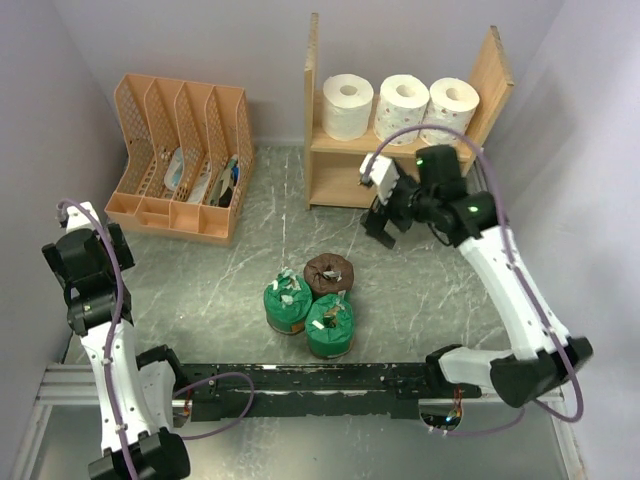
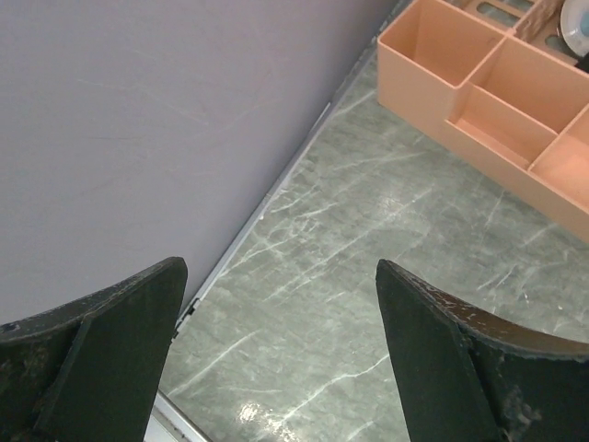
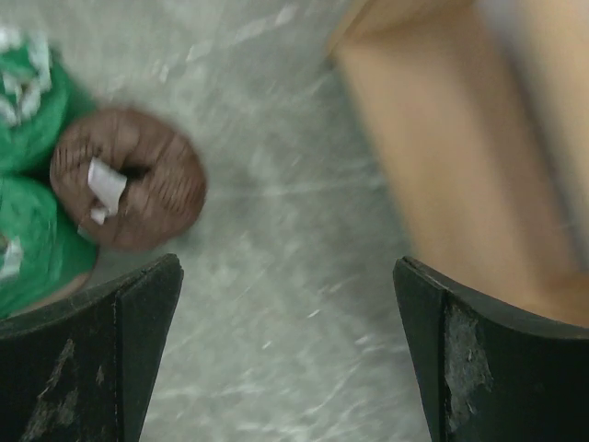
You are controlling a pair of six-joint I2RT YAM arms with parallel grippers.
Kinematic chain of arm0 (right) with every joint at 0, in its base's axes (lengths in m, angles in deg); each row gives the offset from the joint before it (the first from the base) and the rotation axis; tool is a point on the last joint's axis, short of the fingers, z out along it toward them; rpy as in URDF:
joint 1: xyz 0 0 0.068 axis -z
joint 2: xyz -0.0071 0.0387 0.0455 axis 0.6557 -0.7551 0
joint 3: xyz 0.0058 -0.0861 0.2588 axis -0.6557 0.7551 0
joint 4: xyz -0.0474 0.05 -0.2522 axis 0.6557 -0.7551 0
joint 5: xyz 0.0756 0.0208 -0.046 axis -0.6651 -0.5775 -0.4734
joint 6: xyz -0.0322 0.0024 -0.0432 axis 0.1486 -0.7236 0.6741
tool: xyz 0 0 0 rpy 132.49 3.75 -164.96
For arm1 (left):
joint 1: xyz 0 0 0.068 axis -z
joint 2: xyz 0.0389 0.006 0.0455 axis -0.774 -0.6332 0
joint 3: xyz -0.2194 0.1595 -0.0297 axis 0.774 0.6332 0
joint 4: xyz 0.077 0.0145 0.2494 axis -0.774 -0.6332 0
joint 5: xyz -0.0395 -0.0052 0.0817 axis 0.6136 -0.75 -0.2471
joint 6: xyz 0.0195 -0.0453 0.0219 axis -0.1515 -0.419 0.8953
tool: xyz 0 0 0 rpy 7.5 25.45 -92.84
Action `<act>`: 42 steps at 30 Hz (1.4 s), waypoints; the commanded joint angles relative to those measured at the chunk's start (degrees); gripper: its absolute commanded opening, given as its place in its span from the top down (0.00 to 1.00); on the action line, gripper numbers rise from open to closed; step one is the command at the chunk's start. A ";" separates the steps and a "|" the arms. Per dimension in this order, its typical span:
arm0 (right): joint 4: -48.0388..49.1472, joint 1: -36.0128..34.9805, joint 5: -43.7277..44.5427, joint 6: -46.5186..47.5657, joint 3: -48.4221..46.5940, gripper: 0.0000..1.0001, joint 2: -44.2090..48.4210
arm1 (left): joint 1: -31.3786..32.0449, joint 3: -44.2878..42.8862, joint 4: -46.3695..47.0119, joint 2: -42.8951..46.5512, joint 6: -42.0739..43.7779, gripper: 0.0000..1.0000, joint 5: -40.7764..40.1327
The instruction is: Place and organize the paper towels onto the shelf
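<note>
Three white paper towels (image 1: pixel 347 105) (image 1: pixel 402 108) (image 1: pixel 450 108) stand in a row on the upper board of the wooden shelf (image 1: pixel 335 172). Three wrapped rolls cluster mid-table: two green ones (image 1: pixel 287 303) (image 1: pixel 330 325) and a brown-ended one (image 1: pixel 329 273). My right gripper (image 1: pixel 385 222) hangs open and empty just in front of the shelf. In its wrist view, the right gripper (image 3: pixel 285 304) is over bare table, with the brown-ended roll (image 3: pixel 138 180) and green rolls (image 3: pixel 32 244) at left and the shelf (image 3: pixel 451 166) at right. My left gripper (image 1: pixel 65 262) (image 2: pixel 276 304) is open and empty near the left wall.
An orange slotted file organizer (image 1: pixel 180 160) (image 2: pixel 497 101) with items in it stands at the back left. Walls enclose the table on the left, back and right. A black rail (image 1: pixel 310 378) runs along the near edge between the arm bases.
</note>
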 commanded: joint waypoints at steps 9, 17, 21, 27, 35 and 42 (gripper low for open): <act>2.43 0.10 -9.10 -0.35 9.05 0.00 -10.08 | -1.97 -0.28 -0.60 -2.15 0.98 0.04 8.42; 6.19 -1.39 -13.28 -3.07 9.79 0.00 -16.73 | -2.37 -0.40 -0.70 -2.62 0.98 0.05 8.54; 7.07 -3.71 -12.18 -3.75 11.81 0.00 -18.36 | -2.37 -0.40 -0.65 -2.57 1.07 0.05 8.72; 8.84 -12.50 -6.50 -4.97 14.42 0.00 -19.03 | -2.37 -0.49 -0.83 -3.27 1.15 0.05 9.17; 10.45 -14.77 -0.34 -4.39 15.69 0.00 -21.53 | -2.39 -0.46 -0.79 -2.88 1.11 0.05 9.27; 11.64 -14.77 3.62 -3.59 16.49 0.00 -21.03 | -2.43 -0.44 -0.83 -2.93 1.15 0.05 9.52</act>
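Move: The brown roll stands some 12 cm to the right hand's left, about 6 cm back and 28 cm below. Against the brown roll lie two green rolls, the left one 9 cm farther left and 7 cm nearer the base, the right one about 11 cm straight back. The leftmost white roll on the shelf is 23 cm ahead of the right hand, 3 cm left and slightly higher. From the left hand the brown roll is roughly 52 cm right, 2 cm ahead, 17 cm lower. Down first, a fast drop of about 12 cm, the right hand comes away from the shelf, then swings left some 10 cm towards the brown roll while sinking to 21 cm in all, drawing back before easing slightly forward and right. The wrist tips roughly 30 degrees further down and the fingers stay wide open, ending just above the roll's far side. The left hand dips about 2 cm. ##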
